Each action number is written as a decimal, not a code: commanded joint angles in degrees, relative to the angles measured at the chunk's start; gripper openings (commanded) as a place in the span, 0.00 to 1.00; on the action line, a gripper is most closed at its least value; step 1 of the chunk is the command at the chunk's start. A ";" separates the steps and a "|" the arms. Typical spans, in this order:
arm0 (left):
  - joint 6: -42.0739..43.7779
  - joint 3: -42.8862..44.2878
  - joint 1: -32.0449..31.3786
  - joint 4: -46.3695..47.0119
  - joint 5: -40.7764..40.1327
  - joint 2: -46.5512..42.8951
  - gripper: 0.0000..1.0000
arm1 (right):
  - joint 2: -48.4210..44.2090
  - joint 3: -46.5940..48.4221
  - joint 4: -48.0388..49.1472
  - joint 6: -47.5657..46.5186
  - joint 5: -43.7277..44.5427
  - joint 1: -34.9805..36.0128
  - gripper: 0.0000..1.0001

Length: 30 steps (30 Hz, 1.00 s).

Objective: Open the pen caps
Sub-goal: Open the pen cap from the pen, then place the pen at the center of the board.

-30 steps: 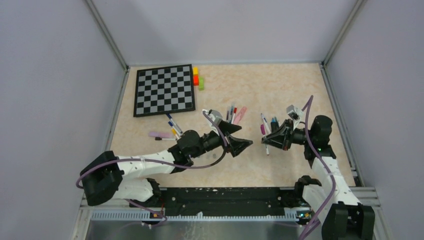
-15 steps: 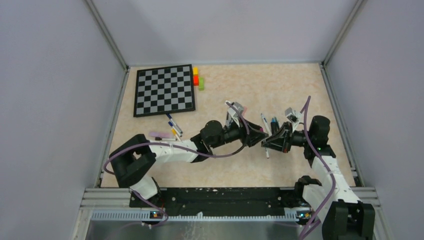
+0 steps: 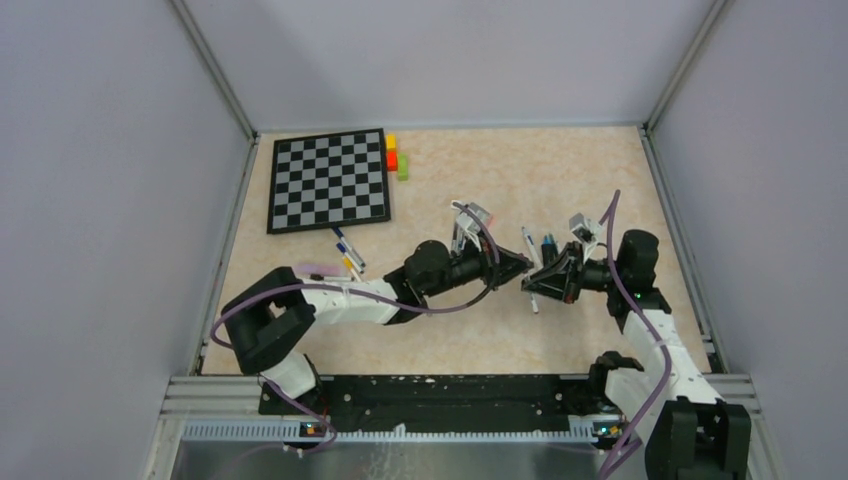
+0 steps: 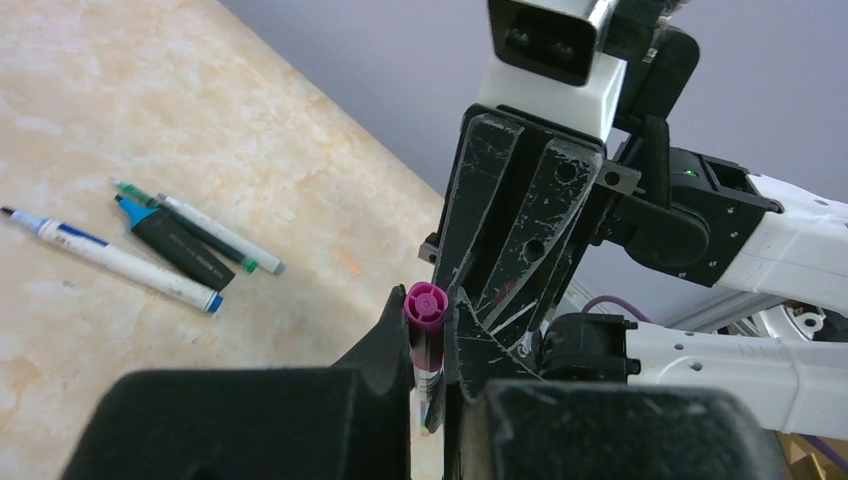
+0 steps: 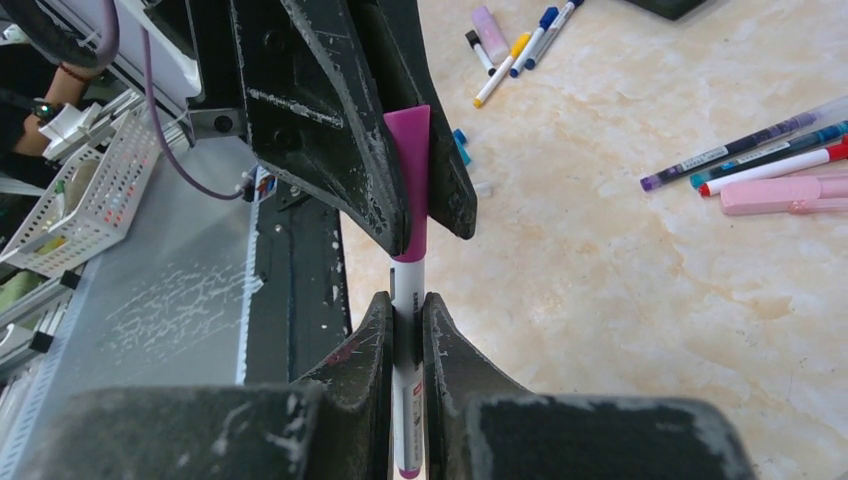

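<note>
A pen with a white barrel (image 5: 405,300) and a magenta pen cap (image 5: 410,180) is held between both arms above the table's middle right. My right gripper (image 5: 405,312) is shut on the barrel. My left gripper (image 4: 428,322) is shut on the magenta cap (image 4: 426,304), which still sits on the pen. From above, the left gripper (image 3: 522,270) and right gripper (image 3: 537,282) meet tip to tip, and the pen's lower end (image 3: 534,306) pokes out below them.
Loose pens (image 4: 170,245) lie on the table beyond the grippers, more pens with a pink highlighter (image 5: 785,193) to one side, others (image 3: 346,252) below the chessboard (image 3: 329,180). Coloured blocks (image 3: 395,157) stand by the board. Grey walls enclose three sides.
My left arm swung right to the pen in the right gripper, and its jaws went from wide open to shut on the magenta cap. The right gripper kept its grip.
</note>
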 commanded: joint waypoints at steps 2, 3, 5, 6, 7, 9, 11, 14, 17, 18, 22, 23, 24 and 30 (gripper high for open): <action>1.12 4.42 7.22 -3.38 -12.73 -9.45 0.00 | 1.78 2.94 -2.01 -1.80 -0.16 0.89 0.00; 0.82 5.24 8.80 -4.25 -14.70 -10.66 0.00 | 2.13 2.94 -2.43 -2.11 -0.12 1.15 0.00; -0.27 6.76 11.65 -5.32 -17.67 -12.68 0.00 | 2.75 3.11 -3.41 -2.75 0.40 1.60 0.00; -0.73 7.51 12.66 -5.54 -18.79 -13.43 0.00 | 2.98 3.35 -4.24 -4.19 0.66 1.78 0.00; -0.84 7.87 13.36 -5.19 -19.19 -14.02 0.00 | 3.16 3.63 -5.37 -5.44 0.98 1.95 0.00; -0.70 8.50 13.93 -4.91 -19.81 -14.95 0.00 | 3.39 4.44 -8.42 -7.65 1.48 1.98 0.00; -1.06 8.69 14.53 -4.75 -18.09 -15.44 0.00 | 3.52 5.10 -10.65 -9.78 2.52 2.00 0.00; -2.30 6.45 15.59 -4.40 -12.88 -16.85 0.00 | 3.33 7.48 -15.26 -14.65 7.44 1.98 0.00; -2.75 1.22 16.54 -5.03 -6.81 -20.00 0.00 | 3.30 10.63 -19.45 -17.66 17.54 1.16 0.00; -2.91 -1.09 16.91 -5.06 -5.03 -21.42 0.00 | 3.41 11.20 -18.97 -16.90 20.80 0.34 0.00; -2.39 -9.26 17.61 -9.14 -0.40 -29.16 0.00 | 5.18 12.94 -18.05 -13.92 30.89 -4.03 0.00; -1.91 -10.96 17.67 -11.03 0.47 -31.08 0.00 | 6.03 13.45 -18.10 -13.27 32.94 -5.12 0.00; -1.27 -12.84 17.71 -13.32 1.07 -32.93 0.00 | 7.08 14.03 -18.33 -12.85 35.00 -6.22 0.00; 1.68 -20.15 17.71 -25.02 3.18 -43.34 0.00 | 14.33 17.90 -20.34 -14.69 44.50 -9.05 0.00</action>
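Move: The left hand holds the pink cap and the right hand the barrel a few centimetres below it. The loose caps lie about 26 cm left of the left hand, roughly level fore-and-aft and 21 cm below; the pink highlighter lies 20 cm ahead and 9 cm left. From the right hand, the row of uncapped pens is some 14 cm ahead, 9 cm right and 15 cm below; its blue-tipped pen is 15 cm ahead, 5 cm right. Still pinching the pink cap, the left hand yanks it forward, left and up, rising some 17 cm off the barrel, then sinks and draws back while easing further left towards the loose caps. The right hand keeps its grip and almost its place at first, then swings forward and right about 15 cm, sinking slightly and turning clockwise, towards the uncapped pens. ##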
